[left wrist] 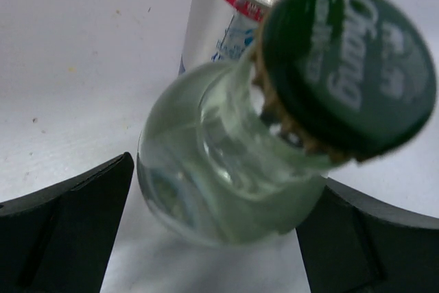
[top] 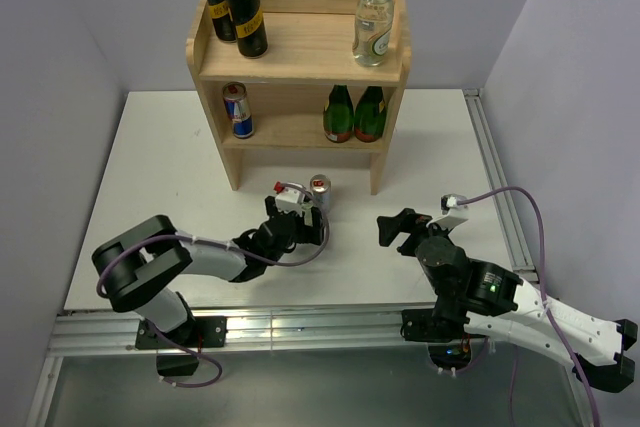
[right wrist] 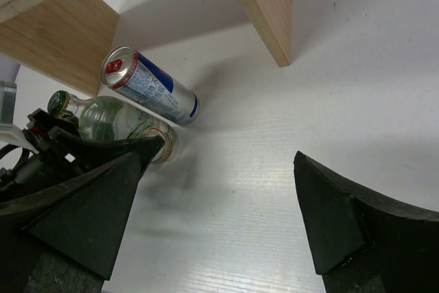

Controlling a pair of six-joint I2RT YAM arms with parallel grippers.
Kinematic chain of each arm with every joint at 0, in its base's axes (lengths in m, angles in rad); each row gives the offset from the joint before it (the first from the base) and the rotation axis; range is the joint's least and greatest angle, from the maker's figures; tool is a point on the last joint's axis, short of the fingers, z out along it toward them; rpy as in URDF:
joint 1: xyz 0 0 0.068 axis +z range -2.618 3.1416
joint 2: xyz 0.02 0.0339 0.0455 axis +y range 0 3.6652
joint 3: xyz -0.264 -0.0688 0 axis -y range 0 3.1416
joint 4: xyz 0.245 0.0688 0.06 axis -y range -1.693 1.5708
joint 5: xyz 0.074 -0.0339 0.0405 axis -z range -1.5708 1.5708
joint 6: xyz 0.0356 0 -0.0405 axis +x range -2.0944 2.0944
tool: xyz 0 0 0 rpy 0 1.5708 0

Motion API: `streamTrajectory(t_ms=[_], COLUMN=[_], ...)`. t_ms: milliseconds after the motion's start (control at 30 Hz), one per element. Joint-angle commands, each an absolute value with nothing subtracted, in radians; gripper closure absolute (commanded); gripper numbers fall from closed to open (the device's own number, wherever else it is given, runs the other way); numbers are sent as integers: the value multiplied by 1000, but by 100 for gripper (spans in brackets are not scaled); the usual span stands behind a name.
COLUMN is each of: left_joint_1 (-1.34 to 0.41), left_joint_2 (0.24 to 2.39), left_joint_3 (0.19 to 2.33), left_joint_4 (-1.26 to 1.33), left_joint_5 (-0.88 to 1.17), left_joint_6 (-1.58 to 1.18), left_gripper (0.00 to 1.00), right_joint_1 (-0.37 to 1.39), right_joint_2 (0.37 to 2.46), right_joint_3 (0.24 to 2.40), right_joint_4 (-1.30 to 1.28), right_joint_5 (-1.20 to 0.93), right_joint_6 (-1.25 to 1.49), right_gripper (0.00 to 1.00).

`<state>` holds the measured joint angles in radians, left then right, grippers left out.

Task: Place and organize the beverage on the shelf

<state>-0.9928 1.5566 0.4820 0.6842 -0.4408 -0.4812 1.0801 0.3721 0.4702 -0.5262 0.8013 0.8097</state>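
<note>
A clear glass bottle (left wrist: 206, 190) with a green cap (left wrist: 346, 66) stands on the table between my left gripper's (left wrist: 228, 171) fingers. It touches the right finger (left wrist: 363, 238), and a thin gap shows at the left finger (left wrist: 62, 231). A silver-blue-red can (top: 320, 188) stands just behind it. In the right wrist view the bottle (right wrist: 110, 121) and can (right wrist: 154, 87) stand side by side. My right gripper (top: 400, 229) is open and empty over bare table. The wooden shelf (top: 305, 42) holds two black cans (top: 232, 2) and another clear bottle (top: 373, 22) on top, and a second silver-blue-red can (top: 237, 110) below.
Two dark green bottles with red labels (top: 355, 115) stand on the shelf's lower tier at the right. A shelf leg (right wrist: 264, 5) stands to the right of the can on the table, with a gap between them. A metal rail (top: 500, 197) runs along the table's right edge.
</note>
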Motion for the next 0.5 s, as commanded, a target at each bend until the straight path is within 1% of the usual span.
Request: streamTrajectory(t_ms=[0, 200, 300, 333, 400, 467], left_joint_1=[-996, -996, -997, -997, -997, -997], left_joint_2=[1609, 1684, 1701, 1701, 1698, 1690], left_joint_3=[517, 538, 546, 548, 552, 549], left_joint_4=[836, 879, 881, 876, 868, 851], left_joint_5=[-495, -537, -558, -558, -552, -552], left_joint_6=[-457, -443, -442, -440, -436, -440], left_gripper=[1, 1, 4, 8, 27, 42], right_joint_1=[1085, 1085, 1085, 1085, 1085, 1085], right_joint_2=[368, 382, 379, 380, 380, 383], right_joint_3=[477, 480, 479, 479, 479, 480], right_joint_4=[-494, -492, -491, -491, -491, -492], right_joint_5=[815, 816, 815, 815, 818, 818], right_joint_6=[801, 801, 801, 801, 801, 802], right_gripper=[0, 0, 0, 0, 0, 0])
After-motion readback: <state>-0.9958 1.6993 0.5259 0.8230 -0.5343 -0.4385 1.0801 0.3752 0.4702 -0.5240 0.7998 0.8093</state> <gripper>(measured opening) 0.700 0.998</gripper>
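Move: The left hand's open fingers already straddle the soda bottle, its middle about 3 cm ahead, 1 cm right and 3 cm higher. The can stands some 8 cm ahead and 4 cm right, about level in height; the shelf's front right foot is roughly 12 cm ahead, 17 cm right and 6 cm below. From the right hand, waiting open, the bottle is about 10 cm ahead, 18 cm left and 8 cm lower. The left hand eases about 2 cm forward and 1 cm down around the bottle, then its fingers start closing. ##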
